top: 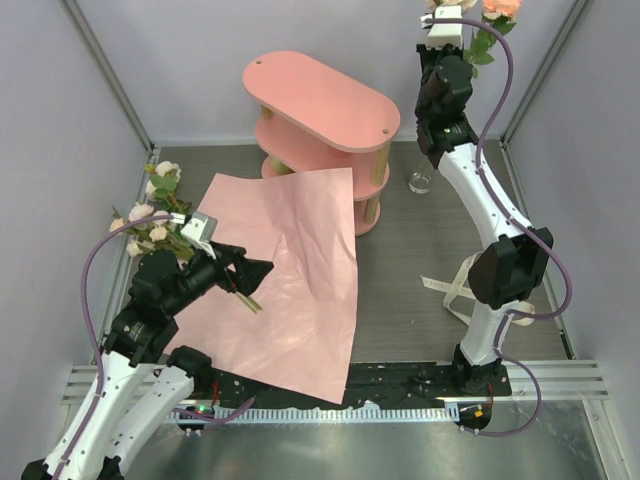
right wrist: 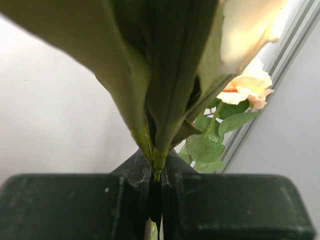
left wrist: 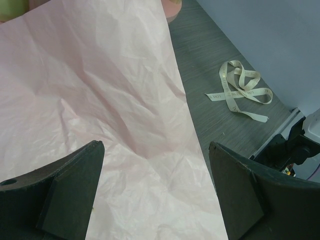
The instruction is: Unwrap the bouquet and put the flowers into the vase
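Observation:
The bouquet's pink paper [top: 290, 270] lies unfolded flat on the table, and the left wrist view shows it as a creased sheet [left wrist: 100, 90]. Several pink and cream flowers [top: 150, 212] lie in a loose bunch at the far left, their stem ends [top: 246, 298] reaching onto the paper. My left gripper [top: 246, 270] hovers open well above the sheet with nothing between its fingers [left wrist: 155, 170]. Raised high at the back right, my right gripper [top: 458, 45] is shut on a green stem [right wrist: 157, 165] with peach blooms [top: 500, 10] [right wrist: 247, 87]. The small clear vase [top: 421, 180] stands below that arm.
A pink three-tier oval shelf [top: 320, 105] stands at the back centre, its foot touching the paper's far edge. A cream ribbon [top: 447, 290] [left wrist: 240, 87] lies loose on the grey table to the right of the sheet. Walls close in on both sides.

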`<action>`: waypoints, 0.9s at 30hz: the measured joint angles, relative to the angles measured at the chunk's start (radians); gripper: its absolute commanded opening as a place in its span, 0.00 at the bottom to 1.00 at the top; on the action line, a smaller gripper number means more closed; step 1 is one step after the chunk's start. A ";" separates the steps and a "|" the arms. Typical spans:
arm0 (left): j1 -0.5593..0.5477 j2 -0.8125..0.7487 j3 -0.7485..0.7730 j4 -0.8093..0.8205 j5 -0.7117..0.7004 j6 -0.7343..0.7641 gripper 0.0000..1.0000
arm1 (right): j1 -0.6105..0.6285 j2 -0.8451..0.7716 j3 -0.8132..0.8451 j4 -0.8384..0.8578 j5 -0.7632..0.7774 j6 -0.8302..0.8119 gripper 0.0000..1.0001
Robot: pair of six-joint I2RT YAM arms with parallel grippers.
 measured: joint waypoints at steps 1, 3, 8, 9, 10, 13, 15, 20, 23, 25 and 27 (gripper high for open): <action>0.000 0.002 0.000 0.000 0.000 0.000 0.90 | -0.002 0.000 -0.009 0.010 -0.001 0.005 0.01; 0.000 0.005 0.000 0.000 0.000 0.000 0.90 | -0.006 -0.001 -0.038 0.035 -0.002 0.016 0.01; 0.000 0.009 0.000 0.000 0.000 0.000 0.90 | -0.018 -0.005 -0.157 0.079 -0.006 0.053 0.01; 0.000 0.009 0.000 0.000 0.000 0.000 0.90 | -0.020 -0.005 -0.179 0.081 -0.007 0.061 0.01; 0.000 0.010 0.000 0.000 0.000 0.000 0.90 | -0.025 -0.005 -0.202 0.086 -0.008 0.069 0.01; 0.000 0.013 0.000 0.000 0.000 0.000 0.90 | -0.040 -0.010 -0.272 0.118 -0.012 0.093 0.01; 0.000 0.015 0.000 0.000 0.000 0.000 0.90 | -0.050 -0.018 -0.313 0.135 -0.012 0.107 0.01; 0.000 0.016 0.000 0.000 0.000 0.000 0.90 | -0.081 -0.039 -0.412 0.195 -0.024 0.153 0.01; 0.000 0.018 0.000 0.000 0.000 0.000 0.90 | -0.103 -0.042 -0.449 0.227 -0.036 0.195 0.02; 0.000 0.019 0.000 0.000 0.000 0.000 0.90 | -0.117 -0.042 -0.463 0.233 -0.046 0.218 0.02; 0.000 0.019 0.000 0.000 0.000 0.000 0.90 | -0.125 -0.042 -0.465 0.237 -0.055 0.237 0.04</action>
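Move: The vase stands almost straight below the right gripper, its middle roughly 40 cm down, 2 cm nearer the base and 3 cm to the right. The rose already standing in the vase has its head about 5 cm ahead of that gripper, 8 cm right and 5 cm lower. The pink shelf's middle is some 25 cm left, 5 cm back and 35 cm down. From the left gripper, the vase is about 34 cm ahead, 36 cm right and 18 cm lower. Keep the right fingers shut on the flower stem and lower it quickly towards the vase, about 14 cm down in all. Once well under way, ease the hand some 5 cm to the right while still sinking, slowing near the end; let the wrist roll about 10 degrees, left side rising, and tip slightly down. ##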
